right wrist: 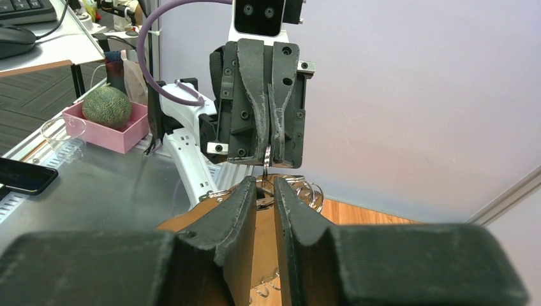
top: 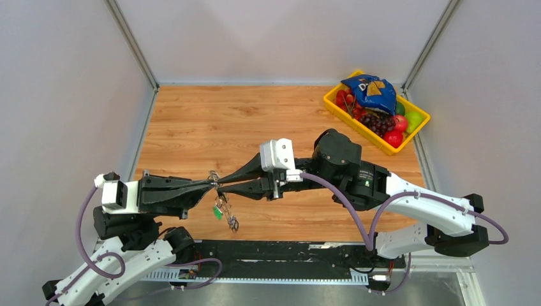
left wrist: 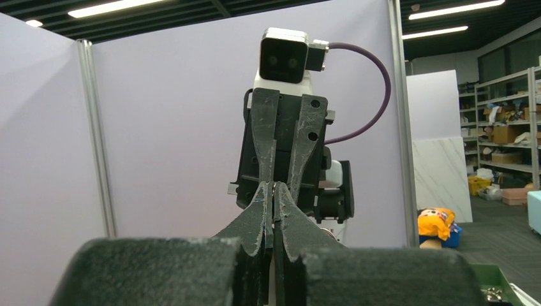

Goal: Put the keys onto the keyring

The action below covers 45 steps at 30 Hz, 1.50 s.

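My two grippers meet tip to tip above the near-left part of the table. The left gripper (top: 212,185) (left wrist: 274,188) is shut on the thin silver keyring (top: 214,176) (right wrist: 265,157), whose rim shows edge-on between its tips. Facing it, my right gripper (top: 221,185) (right wrist: 265,187) has its jaws a narrow gap apart on a small dark and silver key. Silver loops (right wrist: 305,186) bunch just beyond its tips. More keys (top: 221,209), one with a green tag (top: 217,214), trail below the tips. They hang in the air, clear of the wood.
A yellow basket (top: 332,102) with fruit and a blue snack bag stands at the far right corner. Grey walls close in the table on three sides. Beyond the table's near side the right wrist view shows a pink tray (right wrist: 121,137) with a melon.
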Each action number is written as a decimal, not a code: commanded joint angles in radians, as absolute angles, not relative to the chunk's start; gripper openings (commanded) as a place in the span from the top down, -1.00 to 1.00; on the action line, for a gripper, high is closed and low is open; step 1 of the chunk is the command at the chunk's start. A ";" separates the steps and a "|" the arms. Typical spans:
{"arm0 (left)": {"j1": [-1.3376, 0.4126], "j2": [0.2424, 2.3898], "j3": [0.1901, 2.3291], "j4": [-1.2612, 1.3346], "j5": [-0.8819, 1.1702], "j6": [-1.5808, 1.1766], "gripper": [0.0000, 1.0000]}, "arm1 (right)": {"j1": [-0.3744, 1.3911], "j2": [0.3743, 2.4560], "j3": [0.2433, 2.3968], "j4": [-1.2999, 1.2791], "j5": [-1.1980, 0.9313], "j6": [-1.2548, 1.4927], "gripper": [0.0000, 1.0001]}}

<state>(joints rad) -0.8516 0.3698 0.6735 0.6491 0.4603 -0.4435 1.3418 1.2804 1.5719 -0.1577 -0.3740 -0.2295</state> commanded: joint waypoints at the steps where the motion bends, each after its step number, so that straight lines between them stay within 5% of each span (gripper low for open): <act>1: -0.853 0.369 0.675 0.699 0.441 -0.437 0.99 | 1.353 1.264 1.610 -0.112 -0.383 -0.216 0.60; 5: -0.853 0.373 0.673 0.699 0.440 -0.438 0.99 | 1.358 1.266 1.615 -0.111 -0.381 -0.219 0.68; 9: -0.854 0.368 0.665 0.698 0.433 -0.438 0.99 | 1.362 1.269 1.615 -0.109 -0.374 -0.222 1.00; 15: -0.852 0.357 0.677 0.637 0.433 -0.429 0.99 | 1.366 1.250 1.604 -0.112 -0.331 -0.226 1.00; 17: -0.854 0.344 0.693 0.563 0.438 -0.411 0.89 | 1.365 1.238 1.603 -0.131 -0.310 -0.221 1.00; 22: -0.853 0.298 0.750 0.318 0.458 -0.345 0.27 | 1.365 1.220 1.607 -0.218 -0.244 -0.195 1.00; 27: -0.854 0.258 0.789 0.160 0.422 -0.302 0.02 | 1.365 1.227 1.644 -0.341 -0.227 -0.166 1.00; 35: -0.853 0.237 0.825 -0.027 0.387 -0.277 -0.05 | 1.364 1.313 1.822 -0.730 -0.124 -0.161 1.00; 45: -0.853 0.232 0.803 -0.116 0.312 -0.297 -0.06 | 1.312 1.260 1.644 -0.800 0.031 -0.105 1.00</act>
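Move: The keyring's top loop is held in my left fingertips, about 1 cm to the right of that hand's point. From my right hand, whose slightly parted fingers already straddle it, the loop lies about 1 cm to the left and level in height. A bunch of small rings sits some 3 cm ahead of my right hand and 2 cm below it. The green key hangs roughly 7 cm straight below that hand. I shut my right fingers on the keyring's top loop while both hands stay almost still, then my left fingers open about halfway to let go. With the loop still pinched, my right hand carries the keyring down some 11 cm, to the right and forward, its fingers tipping down about 30 degrees and swinging clockwise. My open left hand sinks about 6 cm and edges forward, its tips dipping. ##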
